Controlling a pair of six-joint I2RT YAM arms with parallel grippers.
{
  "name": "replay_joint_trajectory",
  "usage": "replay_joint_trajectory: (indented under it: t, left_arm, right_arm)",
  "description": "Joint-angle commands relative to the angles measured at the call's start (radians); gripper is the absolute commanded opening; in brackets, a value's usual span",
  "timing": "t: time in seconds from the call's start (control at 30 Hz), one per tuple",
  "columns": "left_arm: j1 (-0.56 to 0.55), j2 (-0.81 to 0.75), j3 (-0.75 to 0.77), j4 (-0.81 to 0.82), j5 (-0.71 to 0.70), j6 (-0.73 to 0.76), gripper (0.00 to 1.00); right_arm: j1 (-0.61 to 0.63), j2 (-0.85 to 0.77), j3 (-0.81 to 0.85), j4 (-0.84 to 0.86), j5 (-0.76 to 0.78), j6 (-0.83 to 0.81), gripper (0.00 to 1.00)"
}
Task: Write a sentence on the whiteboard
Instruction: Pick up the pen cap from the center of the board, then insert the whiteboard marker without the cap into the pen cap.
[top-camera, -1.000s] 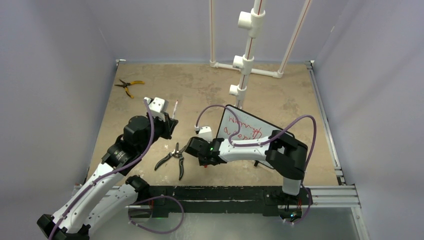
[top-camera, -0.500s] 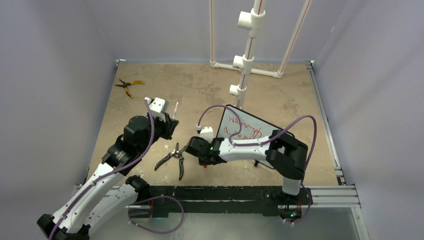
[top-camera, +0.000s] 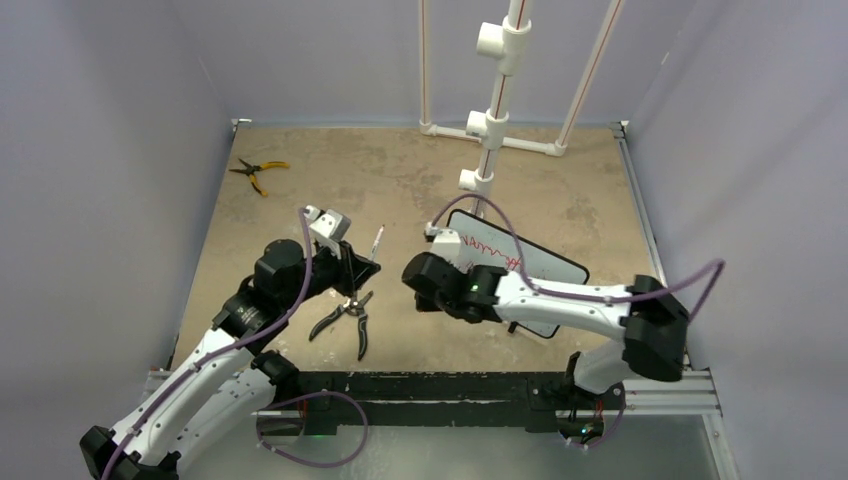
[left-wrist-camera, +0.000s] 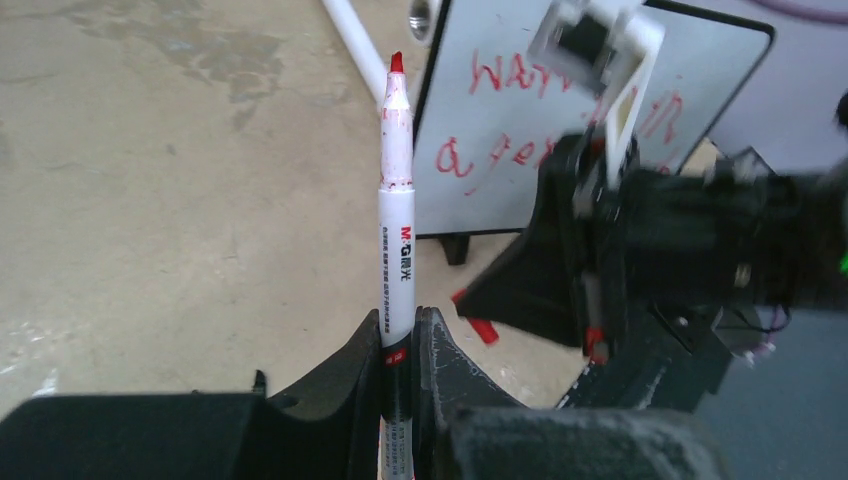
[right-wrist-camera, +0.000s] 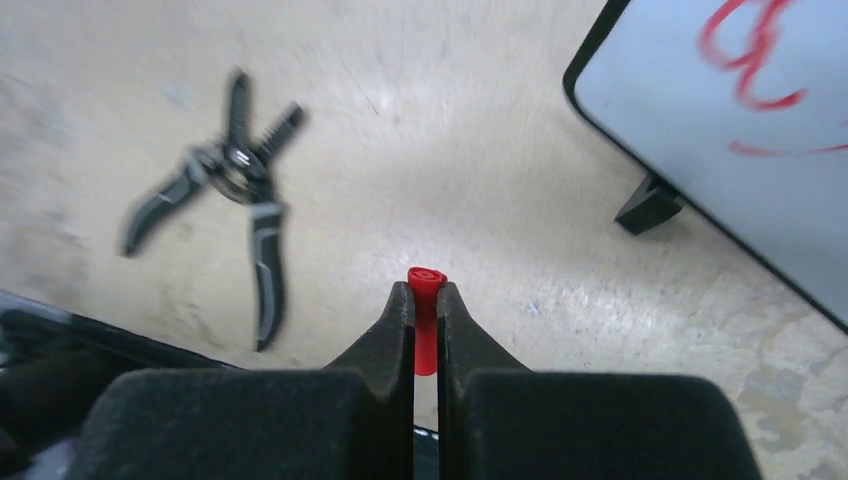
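Observation:
The whiteboard stands tilted on small black feet right of centre, and my right arm covers part of it. The sentence is a red scrawl in two lines on its white face. My left gripper is shut on a white marker whose bare red tip points up towards the board. My right gripper is shut on a small red cap. The two grippers face each other a short way apart over the table, left of the board.
Black pliers lie open on the table below the two grippers, also in the right wrist view. Yellow-handled pliers lie at the far left. A white PVC pipe stand rises behind the board. Walls close in on both sides.
My right gripper has shut on the red cap and its arm has swung up and to the right, elbow outward. My left gripper has moved right with the marker.

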Motion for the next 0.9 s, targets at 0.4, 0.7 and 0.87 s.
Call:
replay_joint_trajectory:
  t: [0.4,0.7,0.87]
  left_arm:
    - [-0.109,-0.025,-0.141,0.289,0.375,-0.225,0.0]
    - [-0.22,0.118,-0.125,0.375,0.223,-0.256,0.0]
    - [-0.22,0.144,-0.129,0.393,0.196,-0.267,0.0]
  right_arm:
    - [-0.158,-0.544,-0.298,0.498,0.206,0.095,0.0]
    - [-0.157,-0.576,-0.352,0.628,0.195,0.196,0.0]
    - [-0.157,-0.584,-0.358,0.642,0.184,0.191,0.0]
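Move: The left gripper holds the uncapped pen tip-up. From it the red cap, already pinched in the right gripper, is about 9 cm right, 2 cm back and 12 cm below. From the right hand the pen's middle is some 3 cm ahead, 9 cm left and 14 cm above; the whiteboard's centre is 7 cm ahead, 18 cm right and 5 cm below; the pruning shears are 15 cm left, level with it fore-and-aft and 9 cm below. Lift the pinched cap with the right gripper, quickly, some 16 cm up while going forward and right, swinging its fingers from steeply down to nearly level. Meanwhile bring the pen right and back with the left gripper, easing forward slightly at the end, and turn that hand about 20 degrees clockwise so pen tip and cap draw together. Keep both grips shut. ##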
